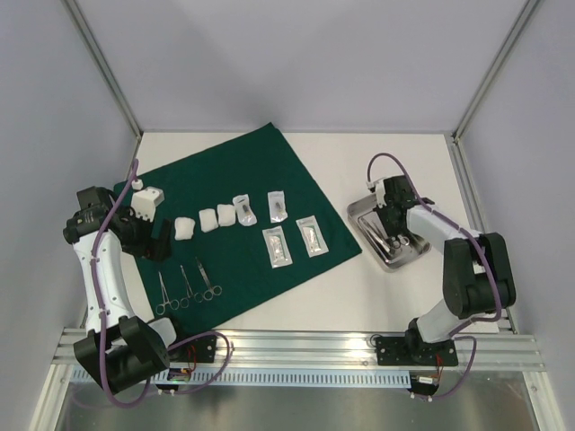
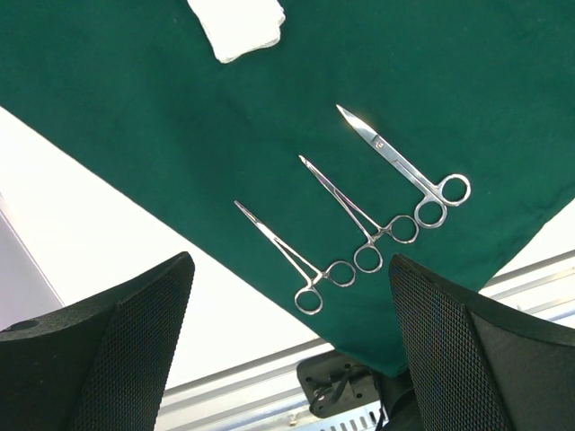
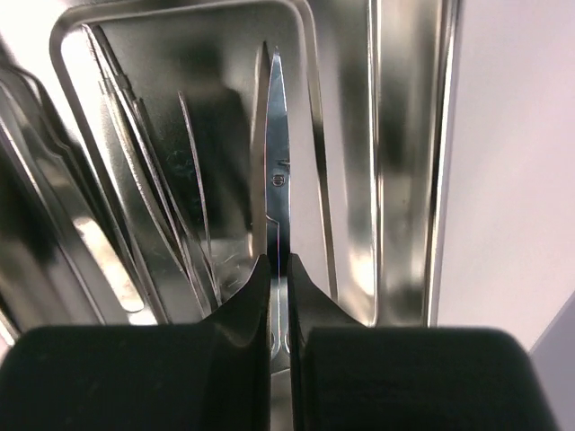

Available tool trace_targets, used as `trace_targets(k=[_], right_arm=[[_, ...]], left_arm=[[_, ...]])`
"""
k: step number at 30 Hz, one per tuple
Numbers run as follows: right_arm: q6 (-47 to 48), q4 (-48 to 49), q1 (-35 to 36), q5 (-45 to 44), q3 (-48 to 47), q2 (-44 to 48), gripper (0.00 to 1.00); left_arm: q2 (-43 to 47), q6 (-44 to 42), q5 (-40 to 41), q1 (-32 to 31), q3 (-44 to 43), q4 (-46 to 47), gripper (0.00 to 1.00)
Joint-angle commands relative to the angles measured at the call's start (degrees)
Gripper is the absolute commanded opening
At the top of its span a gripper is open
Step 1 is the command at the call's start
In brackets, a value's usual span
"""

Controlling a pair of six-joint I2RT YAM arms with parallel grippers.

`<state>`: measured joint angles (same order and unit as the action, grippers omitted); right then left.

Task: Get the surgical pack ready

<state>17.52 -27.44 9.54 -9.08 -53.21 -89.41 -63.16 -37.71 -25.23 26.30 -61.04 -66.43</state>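
Note:
The dark green cloth [image 1: 243,175] lies flat on the table. On it are three white gauze pads [image 1: 207,220], several clear pouches [image 1: 277,245] and three steel instruments [image 1: 186,287]. My left gripper [image 1: 153,239] hovers open over the cloth's left side. The left wrist view looks down between its fingers [image 2: 135,341] at scissors [image 2: 404,162] and two forceps [image 2: 350,205] on the cloth [image 2: 135,90]. To the right, off the cloth, sits the steel tray [image 1: 359,214]. My right gripper [image 1: 393,218] is down in the tray [image 3: 400,135], shut on a pair of scissors [image 3: 277,135]. The blade points away from the fingers.
More thin metal instruments [image 3: 153,180] lie in the tray beside the held scissors. A white block [image 1: 148,197] on the left arm sits over the cloth's left corner. An aluminium rail [image 1: 296,346] runs along the near table edge. Frame posts stand at the back corners.

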Motion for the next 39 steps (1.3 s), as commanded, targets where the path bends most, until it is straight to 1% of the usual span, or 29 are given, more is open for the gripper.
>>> trace_targets(k=[1,10,11,14,18,24,27,28,30,31,34,37,38,39], right_arm=[[1.99,3.8,-0.66,-2.17,0.39,-1.99,0.0],[4.01,5.47,-1.54,-0.94,1.97,-2.79,0.01],[4.28,4.42,-1.54,0.45,1.45,-3.23,0.01],[4.45,3.19,-1.54,1.08,1.0,-4.46,0.01],[4.72,3.18,-1.46,3.37,1.97,-4.03,0.0],[4.1,1.25,-1.54,1.96,-0.22,-4.46,0.01],[3.58,0.11,-1.54,1.61,-1.1,-3.76,0.09],[3.4,-0.33,-1.54,2.13,-1.8,-3.15,0.18],[2.79,-1.38,-1.45,2.49,-2.51,-2.44,0.25],[2.61,-1.56,-1.45,2.58,-3.03,-1.57,0.3],[1.47,-2.88,-1.45,2.14,-4.35,-0.07,0.34],[-0.2,-4.81,-0.84,0.83,-7.08,3.18,0.35],[-1.07,-6.03,-0.49,0.21,-9.34,5.53,0.35],[-4.13,-6.83,0.12,-0.32,-10.59,6.6,0.35]], left_arm=[[0.75,-1.57,-1.31,0.33,-0.14,0.52,0.98],[0.67,-1.22,-1.49,0.33,0.04,0.25,0.98],[0.67,-1.31,-1.57,0.33,-0.05,0.34,0.98],[0.84,-1.49,-1.05,0.33,0.04,0.34,0.98],[1.02,-1.57,-0.69,0.33,0.39,0.34,0.98],[1.02,-1.57,-0.69,0.33,0.48,0.34,0.98],[1.02,-1.66,-0.61,0.33,0.3,-0.01,0.98],[1.02,-1.66,-0.61,0.33,0.3,-0.1,0.98],[1.1,-1.66,-0.78,0.33,0.3,-0.36,0.98],[1.19,-1.66,-0.78,0.33,0.3,-0.36,0.98],[1.37,-1.75,-0.69,0.24,0.22,-1.06,0.98],[2.07,-2.1,0.01,0.33,-0.13,-2.38,0.98],[2.59,-2.27,0.27,0.33,-0.05,-2.99,0.98],[3.64,-2.36,1.4,0.33,0.47,-3.09,0.98]])
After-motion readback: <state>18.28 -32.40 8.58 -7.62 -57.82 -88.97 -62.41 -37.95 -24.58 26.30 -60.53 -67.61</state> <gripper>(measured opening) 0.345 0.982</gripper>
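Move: The scissors, already held by the shanks in the shut right fingers, are bound for the bare strip on the tray's right side: middle of that spot about 2 cm ahead, straight in line, and 3 cm below the hand. From the right hand, the nearest tweezers lie about 4 cm left, level fore and aft; the outer tweezers some 7 cm left and 1 cm back. From the idle left hand, the spot is roughly 60 cm right, 14 cm ahead and 14 cm lower. The scissors are lowered some 2.5 cm onto the tray floor by the right hand, easing slightly right on the way and keeping their tips pointing forward-left. After a short hold there the fingers open about a third and let go of the shanks, and the hand lifts clear, straight up about 4.5 cm. ##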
